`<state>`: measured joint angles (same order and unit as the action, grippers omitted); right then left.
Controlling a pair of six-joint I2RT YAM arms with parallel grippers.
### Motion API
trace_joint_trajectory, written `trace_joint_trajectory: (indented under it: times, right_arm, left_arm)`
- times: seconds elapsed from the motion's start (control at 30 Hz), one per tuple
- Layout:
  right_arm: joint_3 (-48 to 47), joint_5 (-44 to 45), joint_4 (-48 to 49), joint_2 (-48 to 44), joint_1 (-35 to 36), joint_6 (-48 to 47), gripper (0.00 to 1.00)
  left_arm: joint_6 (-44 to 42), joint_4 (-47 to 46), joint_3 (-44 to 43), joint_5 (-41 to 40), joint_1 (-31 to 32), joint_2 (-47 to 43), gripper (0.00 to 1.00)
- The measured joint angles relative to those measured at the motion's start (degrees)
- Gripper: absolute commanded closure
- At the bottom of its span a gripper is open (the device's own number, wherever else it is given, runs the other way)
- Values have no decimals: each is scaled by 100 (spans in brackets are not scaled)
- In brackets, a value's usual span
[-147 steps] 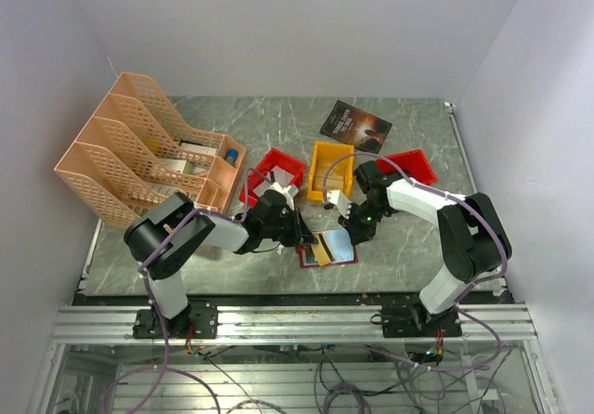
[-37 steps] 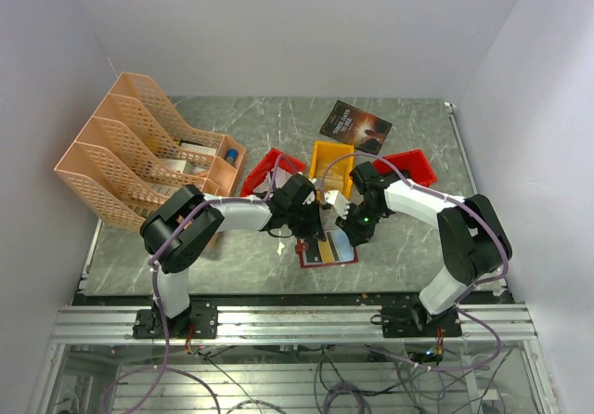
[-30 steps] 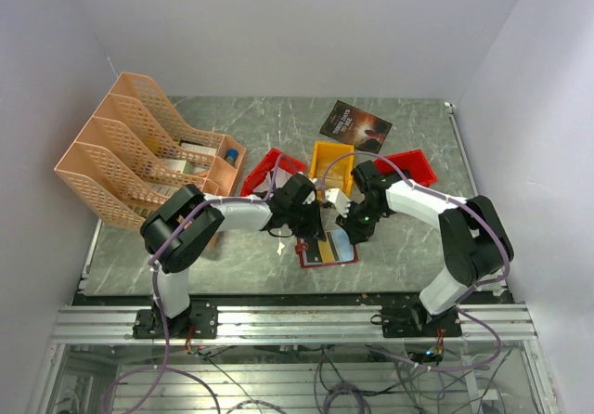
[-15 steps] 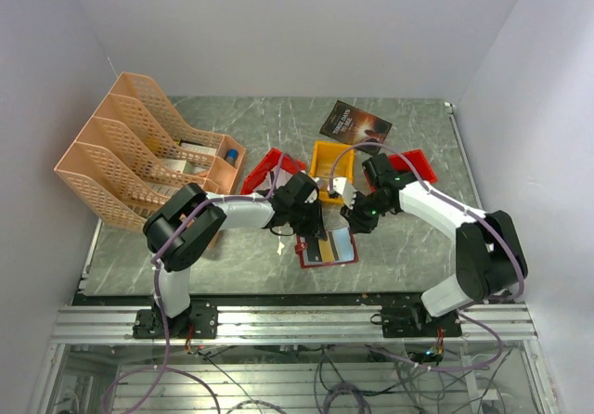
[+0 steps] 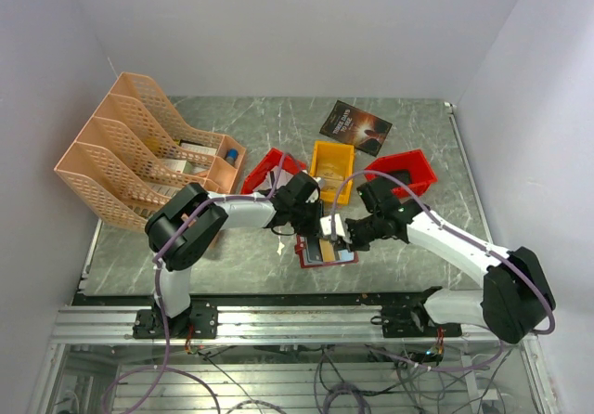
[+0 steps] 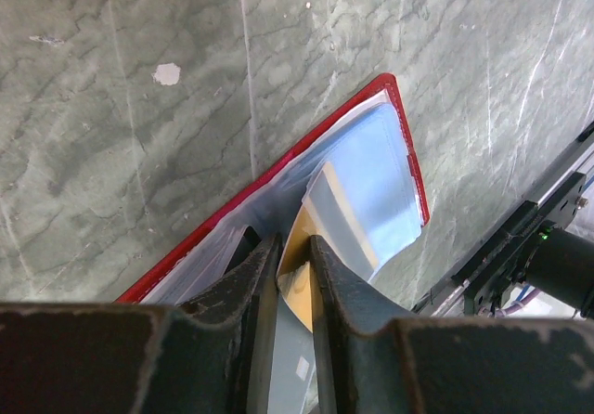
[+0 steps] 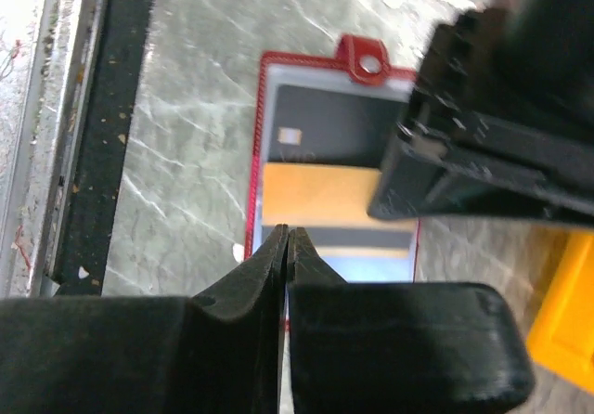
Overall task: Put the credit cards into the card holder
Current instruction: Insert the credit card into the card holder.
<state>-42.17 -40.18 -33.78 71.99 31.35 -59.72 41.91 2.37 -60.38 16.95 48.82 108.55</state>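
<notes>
The card holder (image 5: pixel 345 257) lies open on the table between the arms, red-rimmed with pale bluish pockets (image 6: pixel 380 173). In the right wrist view a dark credit card (image 7: pixel 316 122) with a chip and an orange credit card (image 7: pixel 316 196) lie on the card holder (image 7: pixel 257 154). My left gripper (image 5: pixel 314 231) stands over the holder's far left part. Its fingers (image 6: pixel 295 242) are slightly open around the edge of an orange card (image 6: pixel 297 267) that slants into a pocket. My right gripper (image 5: pixel 336 235) hovers over the holder's middle, and its jaws (image 7: pixel 286 231) are shut with nothing between them.
Two red bins (image 5: pixel 275 168) (image 5: pixel 404 171) and a yellow bin (image 5: pixel 331 168) stand just behind the holder. A dark booklet (image 5: pixel 355 124) lies at the back. A peach file rack (image 5: pixel 139 149) fills the left side. The metal frame rail (image 5: pixel 297 321) runs close in front.
My right gripper has risen higher above the holder. The left gripper has stayed at the holder by the orange card.
</notes>
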Motion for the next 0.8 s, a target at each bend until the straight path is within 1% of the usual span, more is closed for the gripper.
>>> trace_joint_trajectory:
  times: [0.13, 0.4, 0.63, 0.8]
  right_arm:
    - [114, 79, 247, 15, 439, -321, 100]
    - [243, 990, 1290, 70, 1311, -238, 100]
    - [348, 1738, 1801, 332, 1644, -153, 100]
    - [348, 2061, 1982, 549, 1801, -96, 100]
  left_arm:
    - [-13, -2, 0, -2, -2, 0, 69]
    - [-15, -17, 0, 0, -9, 4, 67]
    - [-15, -42, -17, 4, -11, 33, 66]
    - [-15, -44, -20, 7, -11, 37, 66]
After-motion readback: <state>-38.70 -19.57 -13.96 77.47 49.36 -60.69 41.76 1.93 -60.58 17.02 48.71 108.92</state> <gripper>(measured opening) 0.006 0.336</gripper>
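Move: The closed right fingers hover over the card holder, with the yellow-and-grey card's middle about 2 cm ahead, 2 cm left and 6 cm below. The black VIP card is 5 cm left of its middle; the snap strap lies some 3 cm ahead and 11 cm left of the right hand, and the yellow box about 22 cm ahead and 2 cm left. From the left hand, at the card's raised far end, its middle is about 3 cm back, 3 cm right and just below. The right hand, fingers kept shut, sweeps about 5 cm left across the yellow-and-grey card to the edge beside the black VIP card, then sinks some 2.5 cm while edging forward, its wrist turning about 20 degrees and the tips swinging slightly forward. It ends right beside the left fingertips, which stay put around the card's raised far end and barely loosen; whether the right tips touch the card can't be seen. ##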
